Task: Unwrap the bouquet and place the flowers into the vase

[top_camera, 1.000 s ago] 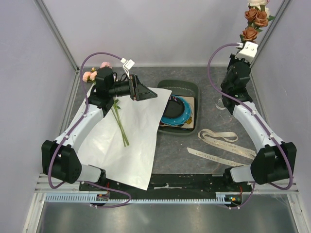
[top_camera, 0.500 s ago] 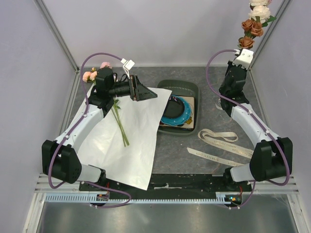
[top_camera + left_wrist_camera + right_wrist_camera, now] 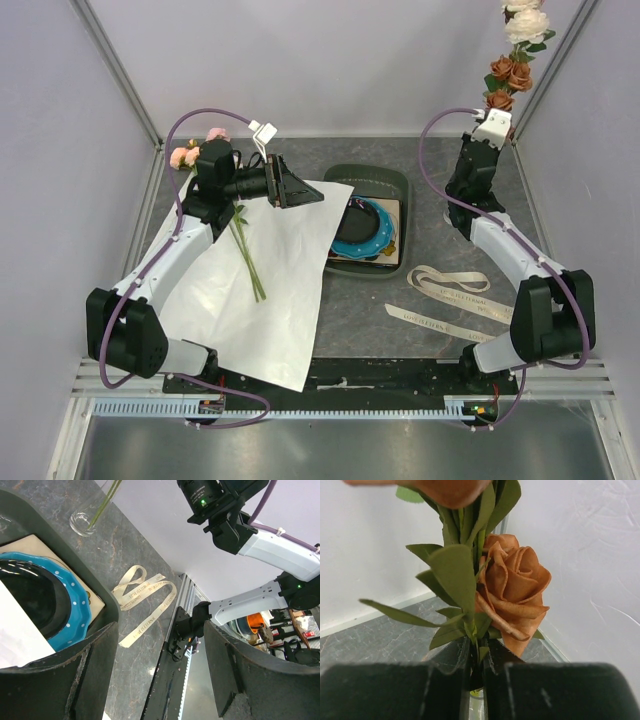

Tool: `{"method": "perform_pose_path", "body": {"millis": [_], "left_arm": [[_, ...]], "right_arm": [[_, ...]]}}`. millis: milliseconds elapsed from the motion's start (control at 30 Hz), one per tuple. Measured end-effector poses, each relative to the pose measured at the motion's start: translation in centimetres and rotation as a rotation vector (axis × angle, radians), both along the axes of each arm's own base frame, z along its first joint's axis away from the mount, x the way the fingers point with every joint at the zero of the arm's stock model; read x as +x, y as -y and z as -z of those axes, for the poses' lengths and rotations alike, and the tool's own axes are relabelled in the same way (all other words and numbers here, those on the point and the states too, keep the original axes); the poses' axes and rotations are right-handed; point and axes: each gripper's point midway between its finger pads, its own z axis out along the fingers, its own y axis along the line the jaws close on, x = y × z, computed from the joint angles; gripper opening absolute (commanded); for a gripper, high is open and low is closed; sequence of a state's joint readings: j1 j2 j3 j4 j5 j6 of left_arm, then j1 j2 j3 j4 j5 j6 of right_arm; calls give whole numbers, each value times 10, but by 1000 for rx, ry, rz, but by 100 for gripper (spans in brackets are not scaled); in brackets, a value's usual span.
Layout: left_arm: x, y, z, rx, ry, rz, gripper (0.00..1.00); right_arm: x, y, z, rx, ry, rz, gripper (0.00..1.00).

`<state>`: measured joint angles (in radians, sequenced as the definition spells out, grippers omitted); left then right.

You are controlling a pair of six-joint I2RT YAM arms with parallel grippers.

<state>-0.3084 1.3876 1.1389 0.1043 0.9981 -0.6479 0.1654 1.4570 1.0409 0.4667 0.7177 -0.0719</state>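
My right gripper [image 3: 493,112] is raised at the back right corner, its jaws shut narrowly on the green stems of the flowers [image 3: 515,585]. Orange and cream blooms [image 3: 512,55] rise above it. In the left wrist view the clear glass vase [image 3: 84,522] stands on the table with green stems in it. More flowers [image 3: 245,250] with pink heads lie on the unwrapped white paper [image 3: 260,310] at the left. My left gripper [image 3: 298,188] hovers open over the paper's far corner, holding nothing [image 3: 160,645].
A dark green tray [image 3: 392,182] with a blue-rimmed black plate [image 3: 362,232] sits mid-table. Cream ribbon [image 3: 455,285] lies loose at the front right. Enclosure walls and aluminium posts stand close behind the right gripper.
The right arm has lowered, carrying the flowers with it. The left arm has not moved.
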Motion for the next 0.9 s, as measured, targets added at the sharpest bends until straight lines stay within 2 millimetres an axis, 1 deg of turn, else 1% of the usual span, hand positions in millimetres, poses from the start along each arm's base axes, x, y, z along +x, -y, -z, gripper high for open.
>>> {"method": "perform_pose_path", "body": {"millis": [100, 133, 200, 267, 300, 367, 400, 533, 567, 600, 667, 700, 800, 900], "left_arm": [[0, 0, 0, -1, 2, 1, 76], [0, 0, 0, -1, 2, 1, 76], [0, 0, 0, -1, 2, 1, 76], [0, 0, 0, -1, 2, 1, 76], [0, 0, 0, -1, 1, 1, 76], [0, 0, 0, -1, 2, 1, 76], [0, 0, 0, -1, 2, 2, 76], [0, 0, 0, -1, 1, 2, 76], [0, 0, 0, -1, 1, 2, 76], [0, 0, 0, -1, 1, 2, 76], [0, 0, 0, -1, 1, 1, 77], [0, 0, 0, -1, 1, 2, 77], [0, 0, 0, -1, 1, -1, 77], [1, -2, 0, -1, 0, -4, 77]], "right_arm": [[2, 0, 8, -1, -16, 3, 22], [2, 0, 9, 1, -18, 3, 25], [2, 0, 11, 4, -17, 5, 27], [1, 0, 12, 9, -18, 5, 33], [1, 0, 13, 10, -19, 5, 39], [1, 0, 14, 16, -18, 6, 44], [1, 0, 15, 17, -21, 8, 50], [-3, 1, 20, 26, -43, 14, 64], [-5, 1, 22, 30, -52, 14, 67], [-6, 1, 22, 36, -55, 14, 73], [-13, 2, 21, 48, -60, 14, 81], [-17, 2, 20, 55, -64, 14, 88], [-28, 3, 14, 83, -62, 15, 98], [-39, 3, 12, 111, -71, 18, 98]]}}
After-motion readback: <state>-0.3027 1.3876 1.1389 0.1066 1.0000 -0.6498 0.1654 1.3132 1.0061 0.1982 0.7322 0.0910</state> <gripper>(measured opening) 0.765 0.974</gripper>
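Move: The right hand still has its fingers round the stems of the upright rose bunch, just under an orange rose, with the vase almost straight below: its middle is about 22 cm down, some 2 cm back and 3 cm to the left. The tray of plates lies about 30 cm left and 6 cm back, the ribbon some 29 cm back and 7 cm left. From the idle left hand the vase is roughly 13 cm ahead, 37 cm right. The right hand sinks another 2 cm over the vase, with the stem ends already in it, while its fingers spread from nearly shut to almost fully wide and let go of the stems. Still opening, it then draws back towards its base by about 4 cm, coming clear of the bunch and rising about a centimetre, the wrist rolling and tipping slightly, well under 10 degrees. ##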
